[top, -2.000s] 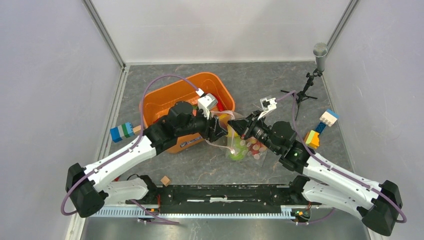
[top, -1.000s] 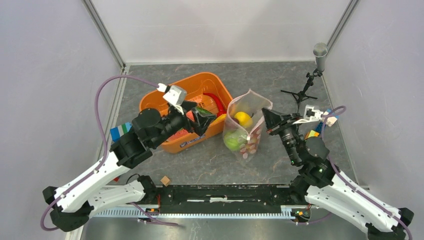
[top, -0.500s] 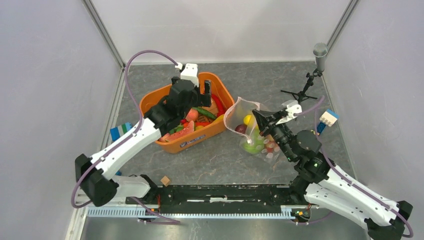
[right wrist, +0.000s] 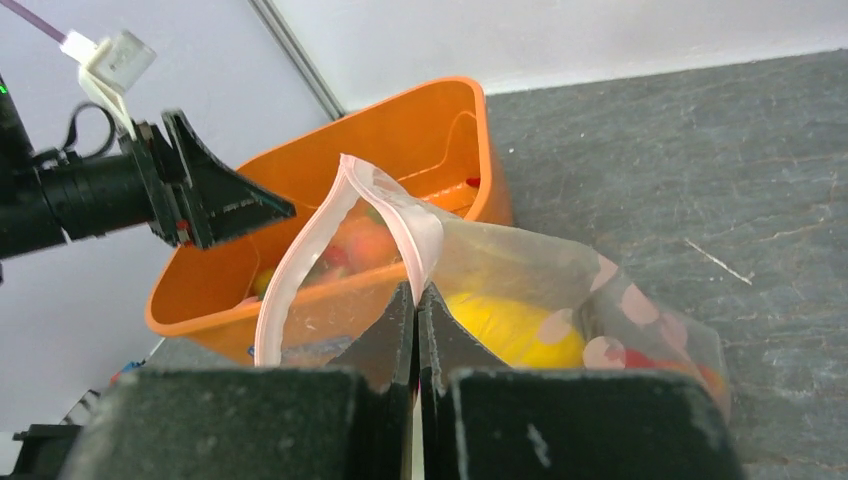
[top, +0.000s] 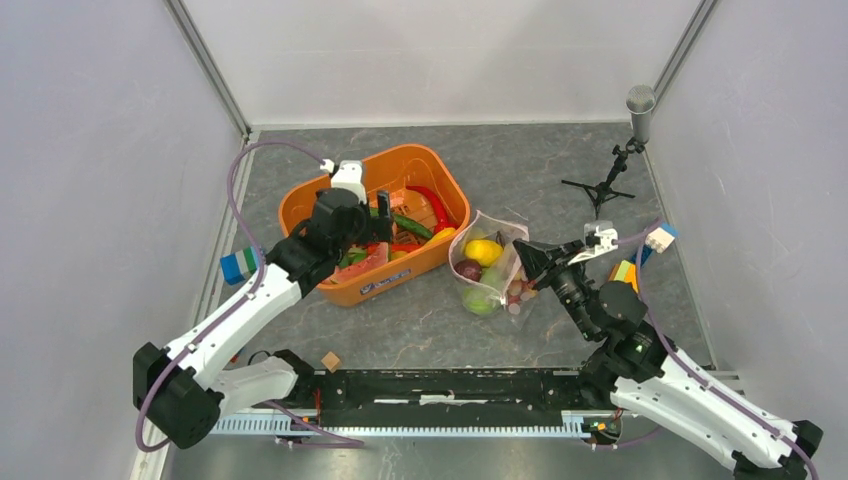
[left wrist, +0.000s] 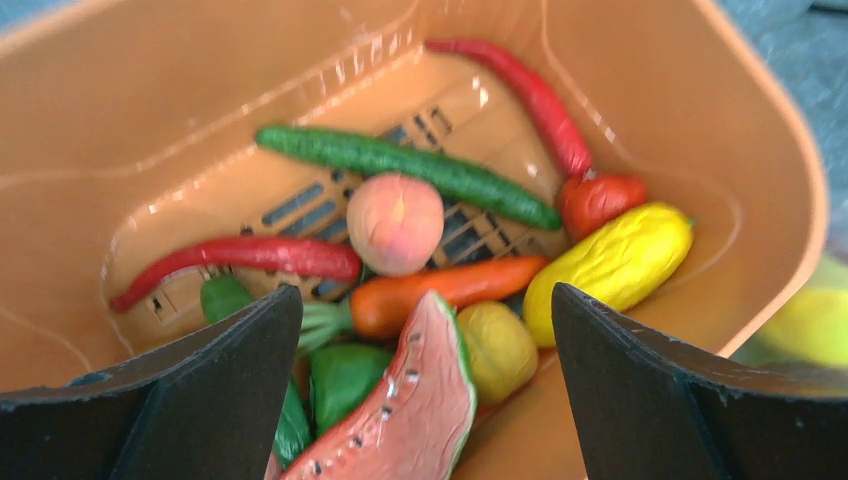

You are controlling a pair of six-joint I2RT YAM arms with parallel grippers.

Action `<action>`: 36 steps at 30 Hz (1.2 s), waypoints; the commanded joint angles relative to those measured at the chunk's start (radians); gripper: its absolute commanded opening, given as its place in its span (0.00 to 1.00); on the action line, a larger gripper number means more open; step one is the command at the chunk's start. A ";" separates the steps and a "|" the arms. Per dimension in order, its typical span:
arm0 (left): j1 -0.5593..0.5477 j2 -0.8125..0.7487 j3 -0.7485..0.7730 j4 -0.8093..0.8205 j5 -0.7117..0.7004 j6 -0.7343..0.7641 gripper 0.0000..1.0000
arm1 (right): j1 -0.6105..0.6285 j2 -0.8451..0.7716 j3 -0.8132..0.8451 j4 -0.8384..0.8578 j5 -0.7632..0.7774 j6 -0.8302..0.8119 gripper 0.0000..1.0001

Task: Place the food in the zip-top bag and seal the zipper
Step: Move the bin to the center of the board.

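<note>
The zip-top bag (top: 497,280) lies slumped right of the tub, with a yellow piece (top: 483,250), a green one (top: 480,300) and a dark purple one (top: 468,270) inside. My right gripper (top: 527,256) is shut on the bag's rim, its tips (right wrist: 416,292) pinching the pink zipper (right wrist: 300,262), and the mouth gapes. My left gripper (top: 383,218) hangs open over the tub's food with nothing between its jaws (left wrist: 425,300): a watermelon slice (left wrist: 400,410), peach (left wrist: 395,222), cucumber (left wrist: 400,165), carrot (left wrist: 440,290), red chilli (left wrist: 530,95), yellow piece (left wrist: 610,260).
The orange tub (top: 310,200) stands left of the bag. A microphone on a small stand (top: 625,150) is at the back right. Building blocks (top: 655,238) sit by the left wall (top: 240,265) and near my right arm. A small wooden cube (top: 330,361) lies near the front rail.
My left gripper left the bag's mouth and swung over the tub, staying open. The bag, still pinched by my right gripper, has moved to the right.
</note>
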 commanded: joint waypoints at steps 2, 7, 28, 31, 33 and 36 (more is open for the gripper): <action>0.020 -0.052 -0.102 -0.008 0.146 -0.052 1.00 | 0.001 0.023 0.166 -0.171 -0.025 0.065 0.00; 0.017 0.021 -0.141 -0.035 0.377 -0.092 1.00 | 0.001 -0.002 0.198 -0.143 -0.060 0.049 0.00; -0.125 -0.027 -0.140 0.018 -0.040 -0.085 1.00 | 0.002 0.019 0.278 -0.366 0.311 -0.022 0.02; -0.087 0.043 -0.081 0.022 -0.103 -0.083 1.00 | 0.001 0.005 0.232 -0.334 0.330 -0.015 0.02; -0.046 0.101 -0.064 0.025 -0.083 -0.094 1.00 | 0.001 0.003 0.206 -0.303 0.339 -0.025 0.02; 0.017 0.177 -0.067 0.044 -0.004 -0.110 1.00 | 0.001 0.019 0.198 -0.285 0.356 -0.051 0.02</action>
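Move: The left hand is empty and open over the bin. The bin's middle is about 2 cm back, 3 cm left and 16 cm below it, its near wall some 9 cm back. The peach lies 3 cm back and 1 cm left, the zip-top bag about 10 cm back and 19 cm right. From the right hand, which already pinches the bag, the bag's middle is some 3 cm back, 5 cm left and 15 cm lower, and the bin 5 cm ahead and 28 cm left. With fingers wide open, the left hand sinks and draws back about 10 cm while shifting right towards the bin's near wall, tipping some 20 degrees further down and turning clockwise to push the bin from inside; it then swings forward and left again with a partial rise, ending lower over the bin. The right hand keeps its pinch on the bag's mouth, lifts a little and carries the bag about 6 cm right, out of the bin's way, turning clockwise some 15 degrees before easing down. ##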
